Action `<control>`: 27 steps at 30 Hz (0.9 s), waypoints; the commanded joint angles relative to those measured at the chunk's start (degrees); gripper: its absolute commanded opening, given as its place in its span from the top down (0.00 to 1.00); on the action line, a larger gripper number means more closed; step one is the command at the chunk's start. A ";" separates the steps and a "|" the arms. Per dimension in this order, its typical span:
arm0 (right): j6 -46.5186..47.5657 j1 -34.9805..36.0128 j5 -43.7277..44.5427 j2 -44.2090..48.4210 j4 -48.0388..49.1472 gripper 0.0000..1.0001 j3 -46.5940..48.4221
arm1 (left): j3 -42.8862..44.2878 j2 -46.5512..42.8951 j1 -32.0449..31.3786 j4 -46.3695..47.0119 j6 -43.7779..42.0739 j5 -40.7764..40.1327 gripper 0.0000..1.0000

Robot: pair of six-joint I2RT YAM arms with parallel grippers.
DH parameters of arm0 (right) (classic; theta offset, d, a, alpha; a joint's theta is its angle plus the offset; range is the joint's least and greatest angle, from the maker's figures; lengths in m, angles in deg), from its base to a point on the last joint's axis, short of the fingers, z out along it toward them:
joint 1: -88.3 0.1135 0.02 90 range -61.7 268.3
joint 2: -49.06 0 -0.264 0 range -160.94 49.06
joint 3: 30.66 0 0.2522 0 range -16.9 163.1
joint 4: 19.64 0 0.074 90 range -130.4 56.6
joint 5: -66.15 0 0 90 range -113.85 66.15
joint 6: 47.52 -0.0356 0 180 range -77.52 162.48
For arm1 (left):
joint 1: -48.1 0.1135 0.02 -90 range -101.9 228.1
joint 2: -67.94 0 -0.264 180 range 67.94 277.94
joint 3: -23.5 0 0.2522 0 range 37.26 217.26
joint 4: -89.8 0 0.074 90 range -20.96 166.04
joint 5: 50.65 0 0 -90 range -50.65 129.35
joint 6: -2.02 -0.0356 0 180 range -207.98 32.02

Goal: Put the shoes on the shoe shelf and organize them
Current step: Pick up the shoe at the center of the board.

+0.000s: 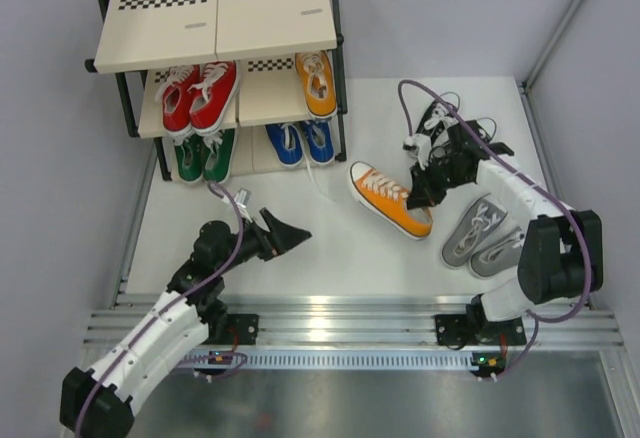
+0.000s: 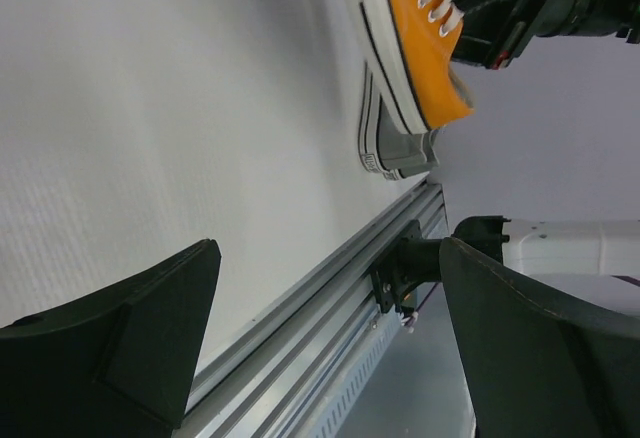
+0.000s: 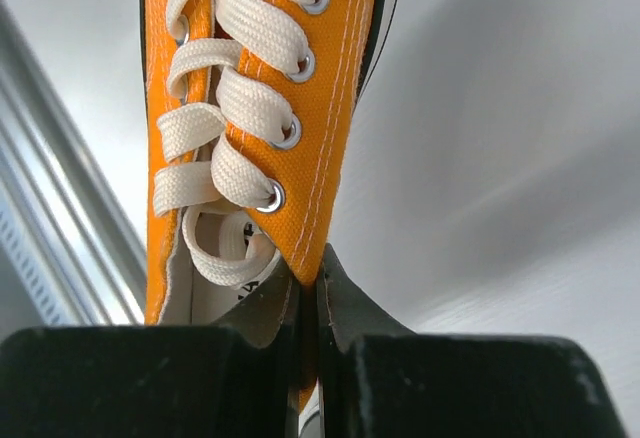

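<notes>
One orange shoe [image 1: 388,198] is held up over the table right of the shoe shelf [image 1: 215,20]. My right gripper [image 1: 421,194] is shut on the canvas side wall at its heel opening. In the right wrist view the orange shoe [image 3: 255,98] runs up from the right gripper [image 3: 316,276], a fold of canvas pinched between the jaws. The other orange shoe [image 1: 317,82] stands on the middle tier beside the red pair [image 1: 198,95]. Green [image 1: 205,155] and blue [image 1: 300,142] pairs sit on the bottom tier. My left gripper [image 1: 287,232] hangs open and empty over the table.
A grey pair [image 1: 483,236] lies near the right arm's base and a black pair [image 1: 452,121] lies behind that arm, partly hidden. The left wrist view shows the left gripper [image 2: 328,258], the orange shoe [image 2: 420,48], a grey shoe [image 2: 396,150] and the table's rail [image 2: 330,338].
</notes>
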 commanded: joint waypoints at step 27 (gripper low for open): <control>19.09 20.74 -11.17 10.51 -4.06 0.96 -3.80 | 1.48 22.33 -19.42 29.86 7.79 -13.51 0.38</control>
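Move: The orange shoe already hangs from the right gripper, nearly level with the open left gripper; its middle is about 14 cm ahead of the left gripper and 24 cm to its right, its toe some 20 cm ahead and 17 cm right. From the right gripper, the left gripper stands about 31 cm left and 15 cm back. The near grey shoe lies 18 cm right of the right gripper, 4 cm back and 9 cm down; the far one 26 cm right and 9 cm back, as low. Keep the orange shoe pinched in the right gripper and draw it back about 12 cm, then also leftward, turning it some 35 degrees counter-clockwise so its toe swings to the left gripper. Meanwhile bring the open left gripper to the right to meet the toe, and at the last start closing its fingers around it. ##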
